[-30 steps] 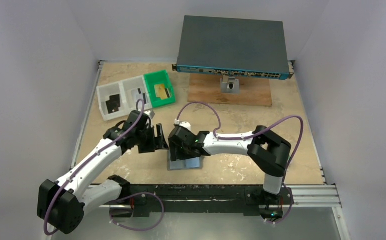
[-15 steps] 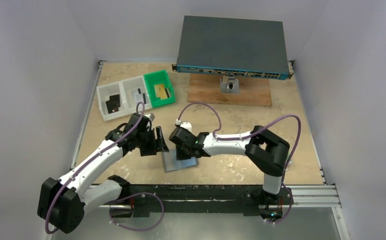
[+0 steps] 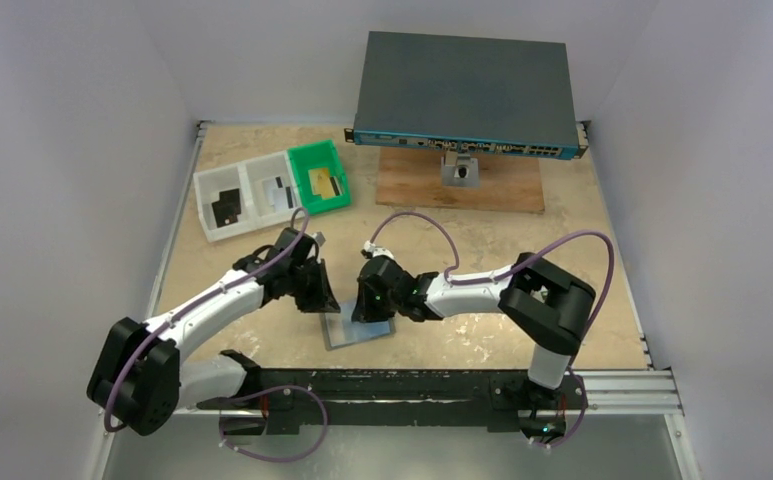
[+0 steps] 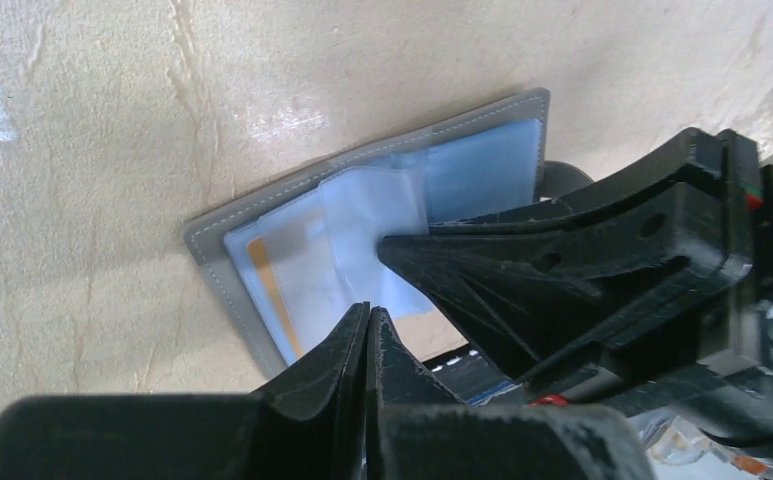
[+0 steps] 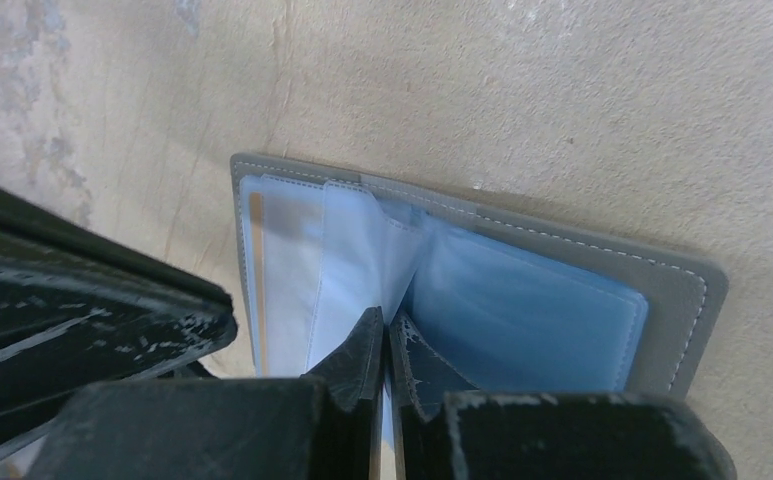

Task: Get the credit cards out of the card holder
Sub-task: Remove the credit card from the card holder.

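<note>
The card holder [image 3: 347,338] lies open on the table, grey rim [image 5: 677,290] around bluish clear pockets [image 4: 482,170]. A gold-edged credit card [image 4: 262,275] [image 5: 255,260] sits in its left pocket. My right gripper [image 5: 386,322] is shut at the holder's fold, pinching a raised clear pocket leaf [image 5: 357,250]. My left gripper [image 4: 369,312] is shut with nothing between its fingers, just over the holder's far edge and facing the right gripper [image 4: 387,247]. From above, the left gripper [image 3: 324,300] and right gripper [image 3: 367,310] meet over the holder.
At the back left, a white tray [image 3: 205,190] holds black and silver cards, and a green tray [image 3: 312,157] holds a gold card. A large dark grey box with ports [image 3: 465,90] stands on a wooden board [image 3: 507,185] at the back. A metal rail [image 3: 622,385] runs along the near edge.
Both grippers have gone from open to shut. Both have come down and closer together at the holder. The holder has slid a little to the left.
</note>
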You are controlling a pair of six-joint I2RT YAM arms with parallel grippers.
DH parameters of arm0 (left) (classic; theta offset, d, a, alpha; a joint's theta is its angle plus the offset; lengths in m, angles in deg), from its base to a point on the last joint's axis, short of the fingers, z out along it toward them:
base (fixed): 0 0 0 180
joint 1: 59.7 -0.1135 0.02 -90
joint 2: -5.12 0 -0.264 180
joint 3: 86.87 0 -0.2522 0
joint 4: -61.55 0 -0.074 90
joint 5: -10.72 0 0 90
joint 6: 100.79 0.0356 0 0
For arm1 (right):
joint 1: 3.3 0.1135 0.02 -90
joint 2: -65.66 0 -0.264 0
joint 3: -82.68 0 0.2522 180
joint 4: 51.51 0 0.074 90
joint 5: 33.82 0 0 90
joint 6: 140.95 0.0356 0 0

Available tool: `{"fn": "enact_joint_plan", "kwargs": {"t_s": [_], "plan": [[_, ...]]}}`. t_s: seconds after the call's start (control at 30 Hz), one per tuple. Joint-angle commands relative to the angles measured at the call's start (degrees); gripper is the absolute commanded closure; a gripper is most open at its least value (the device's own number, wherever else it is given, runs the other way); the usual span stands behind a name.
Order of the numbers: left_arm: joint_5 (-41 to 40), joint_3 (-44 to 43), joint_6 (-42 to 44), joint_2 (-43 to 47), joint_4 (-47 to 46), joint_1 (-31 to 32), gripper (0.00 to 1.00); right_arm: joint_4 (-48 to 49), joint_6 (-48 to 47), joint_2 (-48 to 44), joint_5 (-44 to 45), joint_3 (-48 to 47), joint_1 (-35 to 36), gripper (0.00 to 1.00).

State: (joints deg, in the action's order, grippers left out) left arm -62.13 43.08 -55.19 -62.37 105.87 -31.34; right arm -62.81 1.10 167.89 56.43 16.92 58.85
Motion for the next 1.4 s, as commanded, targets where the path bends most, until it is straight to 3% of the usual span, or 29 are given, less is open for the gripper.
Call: {"fn": "enact_joint_plan", "kwargs": {"t_s": [0.0,0.43,0.77,1.0,1.37], "plan": [[-2.1,1.0,-1.1,-1.3,-2.9,0.9,1.0,2.2,1.0,0.0,-5.8,4.2,-1.4,1.0],[-8.1,2.4,-0.7,-8.3,-4.0,3.5,1.0,9.0,3.2,0.1,-10.5,8.7,-4.0,1.0],[-7.9,2.2,-2.8,-13.2,-7.0,6.0,1.0,8.6,2.5,-0.5,-11.3,8.0,-4.3,1.0],[-7.5,2.1,-3.3,-14.7,-7.9,6.1,1.0,5.1,0.7,-4.2,-10.0,5.7,-4.4,0.79],[-6.9,0.8,-2.6,-14.8,-7.4,6.0,1.0,-0.5,-0.7,-10.5,-7.8,2.9,-4.3,0.6]]}}
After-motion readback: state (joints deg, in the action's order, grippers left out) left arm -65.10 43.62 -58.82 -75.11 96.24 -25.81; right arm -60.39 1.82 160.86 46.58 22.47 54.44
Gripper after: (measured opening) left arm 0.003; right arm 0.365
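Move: The card holder's loose clear sleeve lies some 4 cm below the left hand, 3 cm to its right and 1 cm back. The right hand already pinches it, the sleeve's middle about 1 cm to its left, level and straight across. The blue pocket beyond the fold lies 8 cm right of the left hand, 1 cm back and 5 cm down. Left fingers, shut, sink about 4 cm onto the sleeve and slide right; right hand opens and lifts away. ##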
